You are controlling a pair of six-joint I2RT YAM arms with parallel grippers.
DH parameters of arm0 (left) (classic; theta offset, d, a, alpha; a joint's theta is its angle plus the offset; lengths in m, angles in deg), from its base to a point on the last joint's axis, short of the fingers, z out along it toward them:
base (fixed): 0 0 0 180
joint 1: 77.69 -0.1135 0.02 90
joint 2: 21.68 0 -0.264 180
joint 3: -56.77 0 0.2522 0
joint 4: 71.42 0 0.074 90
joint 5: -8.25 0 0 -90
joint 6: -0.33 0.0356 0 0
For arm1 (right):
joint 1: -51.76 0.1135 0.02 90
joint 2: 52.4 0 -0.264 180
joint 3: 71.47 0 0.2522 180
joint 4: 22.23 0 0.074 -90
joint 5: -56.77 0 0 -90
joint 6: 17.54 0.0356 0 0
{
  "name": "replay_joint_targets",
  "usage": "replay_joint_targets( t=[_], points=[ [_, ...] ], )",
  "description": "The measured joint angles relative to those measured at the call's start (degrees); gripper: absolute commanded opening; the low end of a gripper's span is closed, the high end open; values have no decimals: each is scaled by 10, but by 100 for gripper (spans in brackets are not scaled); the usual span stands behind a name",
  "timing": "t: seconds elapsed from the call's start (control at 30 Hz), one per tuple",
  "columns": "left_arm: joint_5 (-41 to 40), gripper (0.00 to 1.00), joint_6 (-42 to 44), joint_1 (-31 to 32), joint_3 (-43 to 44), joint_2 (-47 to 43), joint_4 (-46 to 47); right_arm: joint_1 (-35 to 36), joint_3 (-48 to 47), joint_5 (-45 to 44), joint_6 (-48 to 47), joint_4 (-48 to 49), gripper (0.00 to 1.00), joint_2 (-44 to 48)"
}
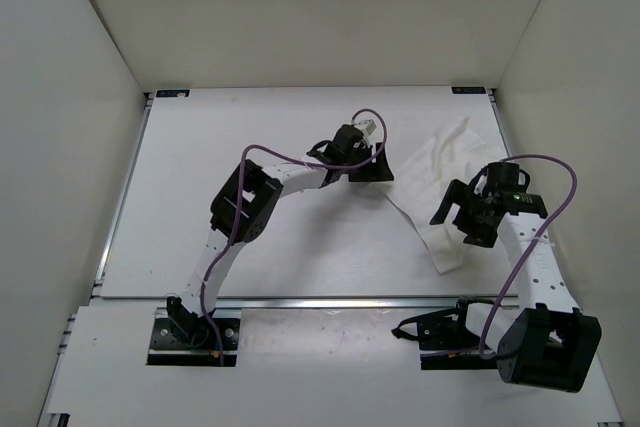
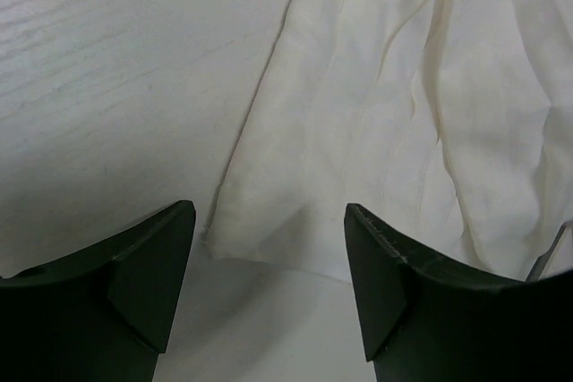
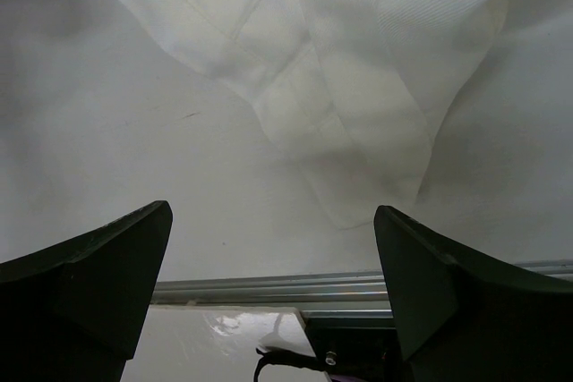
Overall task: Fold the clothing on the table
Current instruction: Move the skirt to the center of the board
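Observation:
The clothing (image 1: 450,152) is a rumpled white cloth lying on the right half of the table (image 1: 230,127), running from the back right down toward the front rail. My left gripper (image 1: 372,169) is at its left edge. In the left wrist view the jaws (image 2: 269,212) stand apart and a corner of the clothing (image 2: 376,114) lies on the table between and ahead of them, not pinched. My right gripper (image 1: 462,225) hovers over the cloth's near end. It is open (image 3: 273,212), with a folded tip of the clothing (image 3: 358,96) ahead of the fingers.
A metal rail (image 1: 300,301) runs along the table's near edge and also shows in the right wrist view as the rail (image 3: 269,291). White walls close in the left, back and right sides. Purple cables (image 1: 560,172) loop off both arms.

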State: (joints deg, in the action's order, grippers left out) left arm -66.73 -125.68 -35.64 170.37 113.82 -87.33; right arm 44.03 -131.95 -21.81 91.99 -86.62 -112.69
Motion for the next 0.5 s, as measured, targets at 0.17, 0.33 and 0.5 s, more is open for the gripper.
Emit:
replay_joint_targets(
  t=[0.17, 0.33, 0.5],
  points=[
    [14, 67, 0, 1, -72, -36, 34, -10, 0, -2, 1, 0, 93, 0],
    [16, 61, 2, 1, -83, -37, 43, 6, -6, -6, 5, 0, 91, 0],
    [6, 51, -6, 1, -83, -37, 39, 16, -10, -10, 11, -5, 90, 0]
  ],
)
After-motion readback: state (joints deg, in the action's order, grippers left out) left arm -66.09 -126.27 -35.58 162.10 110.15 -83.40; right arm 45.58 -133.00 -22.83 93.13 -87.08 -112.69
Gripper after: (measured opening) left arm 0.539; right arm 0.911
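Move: The open left gripper hovers low over the near-left edge of the spread skirt. The skirt's left corner is only about 2 cm to its left, 1 cm back and 2 cm below. The skirt's middle lies roughly 18 cm to its right and 1 cm back, and the tip of the skirt's front flap some 17 cm right and 23 cm back. From the right hand, the corner is about 19 cm left, 13 cm ahead and 10 cm below. Draw the left gripper back about 2 cm and some 1 cm to its left, sinking just under 1 cm, so that the skirt's left corner comes between the fingertips. Keep the wrist's slant, fingers pointing right, forward and down. Start narrowing the fingers around the corner straight away and carry on once the hand has almost stopped, to roughly half open, not yet pinching. ##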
